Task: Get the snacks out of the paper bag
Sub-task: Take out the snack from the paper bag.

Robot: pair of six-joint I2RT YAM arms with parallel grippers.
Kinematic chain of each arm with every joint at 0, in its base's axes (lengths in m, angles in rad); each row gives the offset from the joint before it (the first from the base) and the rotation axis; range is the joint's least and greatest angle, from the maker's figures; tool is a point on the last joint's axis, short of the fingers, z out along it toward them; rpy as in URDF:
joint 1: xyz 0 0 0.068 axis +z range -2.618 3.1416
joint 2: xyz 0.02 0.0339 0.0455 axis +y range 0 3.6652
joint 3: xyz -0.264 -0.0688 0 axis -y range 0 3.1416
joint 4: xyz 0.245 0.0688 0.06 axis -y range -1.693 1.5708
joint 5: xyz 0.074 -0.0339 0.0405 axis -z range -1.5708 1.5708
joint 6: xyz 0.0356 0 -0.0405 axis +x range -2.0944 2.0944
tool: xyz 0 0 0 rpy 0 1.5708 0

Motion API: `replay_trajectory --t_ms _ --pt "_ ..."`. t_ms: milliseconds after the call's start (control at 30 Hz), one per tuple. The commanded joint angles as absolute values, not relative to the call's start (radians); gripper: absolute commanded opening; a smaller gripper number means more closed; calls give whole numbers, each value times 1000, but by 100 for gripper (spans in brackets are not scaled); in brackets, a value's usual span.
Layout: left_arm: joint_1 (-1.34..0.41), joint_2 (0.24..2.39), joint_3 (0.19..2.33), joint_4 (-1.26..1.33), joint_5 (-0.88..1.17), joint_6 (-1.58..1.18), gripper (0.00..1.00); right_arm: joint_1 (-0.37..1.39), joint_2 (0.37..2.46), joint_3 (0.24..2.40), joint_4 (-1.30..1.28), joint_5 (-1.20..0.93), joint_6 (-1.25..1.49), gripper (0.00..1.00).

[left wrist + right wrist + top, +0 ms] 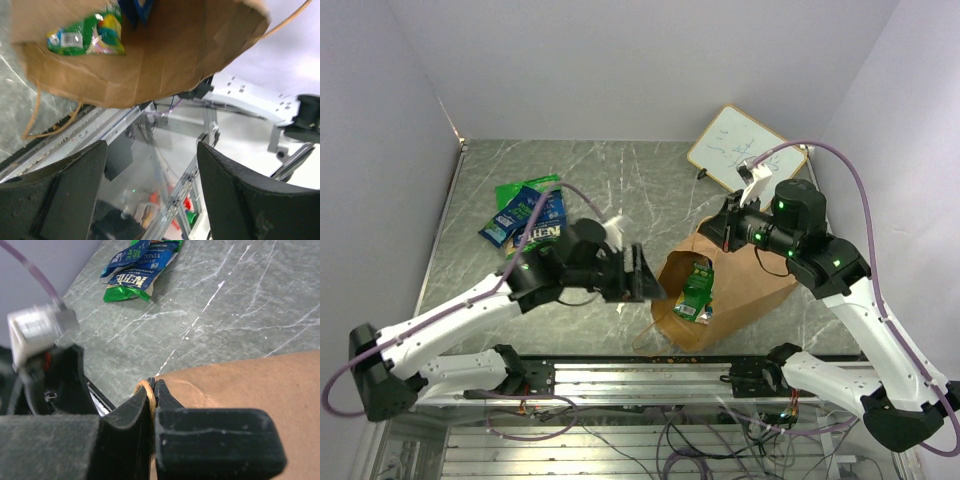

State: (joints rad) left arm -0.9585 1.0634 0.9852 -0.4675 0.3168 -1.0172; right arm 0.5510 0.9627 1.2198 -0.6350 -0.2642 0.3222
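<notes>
The brown paper bag (740,290) lies on its side, its mouth toward the left arm. A green snack packet (697,290) shows inside the mouth. In the left wrist view the bag (160,65) fills the top, with the green packet (87,37) and a blue packet (136,10) in it. My left gripper (646,275) is open just outside the mouth, with nothing between its fingers (75,190). At the bag's upper rim my right gripper (728,228) is shut on the bag's twisted paper handle (146,390). Three snacks (527,218), green and blue, lie on the table at the far left.
A white writing board (745,148) lies at the back right, behind the right arm. The metal frame rail (650,378) runs along the table's near edge, just below the bag. A loose handle loop (37,115) hangs from the bag's mouth.
</notes>
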Motion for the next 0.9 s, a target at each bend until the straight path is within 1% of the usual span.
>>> replay_trajectory --t_ms 0,167,267,333,433,500,600,733,867 --pt "-1151 1167 1039 -387 122 -1036 77 554 946 1256 -592 -235 332 0" --pt "-1184 1238 1134 -452 -28 -937 70 554 951 1287 -620 -230 308 0" --pt "-1184 1222 1080 -365 -73 -920 66 554 951 1293 -629 -229 291 0" --pt "-1185 1207 1012 -290 -96 -908 60 554 950 1294 -627 -227 280 0" --pt "-1186 1206 939 -212 -137 -896 54 554 954 1292 -612 -225 265 0" --pt "-1187 1222 920 -176 -153 -870 49 554 958 1289 -590 -232 251 0" --pt "-1200 1267 960 -157 -190 -800 43 554 971 1290 -561 -239 227 0" --pt "-1256 1338 956 -78 -322 -719 38 554 997 1314 -528 -263 180 0" --pt "-1296 1438 929 38 -346 -690 36 554 1016 1343 -514 -272 130 0"
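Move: Inside the tilted paper bag, the green snack pack lies about 9 cm right of the left hand, 4 cm ahead and 13 cm below. The bag's mouth is nearer, some 5 cm right, 1 cm ahead and 9 cm lower. A blue snack pack leans beyond the green one, about 11 cm right, 8 cm ahead and 9 cm down from the left hand. From the right hand, the green pack is roughly 6 cm back, 4 cm left and 21 cm below. Swinging first back, right and down, the left hand then comes forward and sinks further rightward to the bag's mouth, ending about 8 cm lower and 7 cm farther right. Its fingers narrow to under half open, roll some 25 degrees and tip more downward towards the green pack. The right hand keeps the bag's handle pinched and lifts about 2 cm, easing forward late. ##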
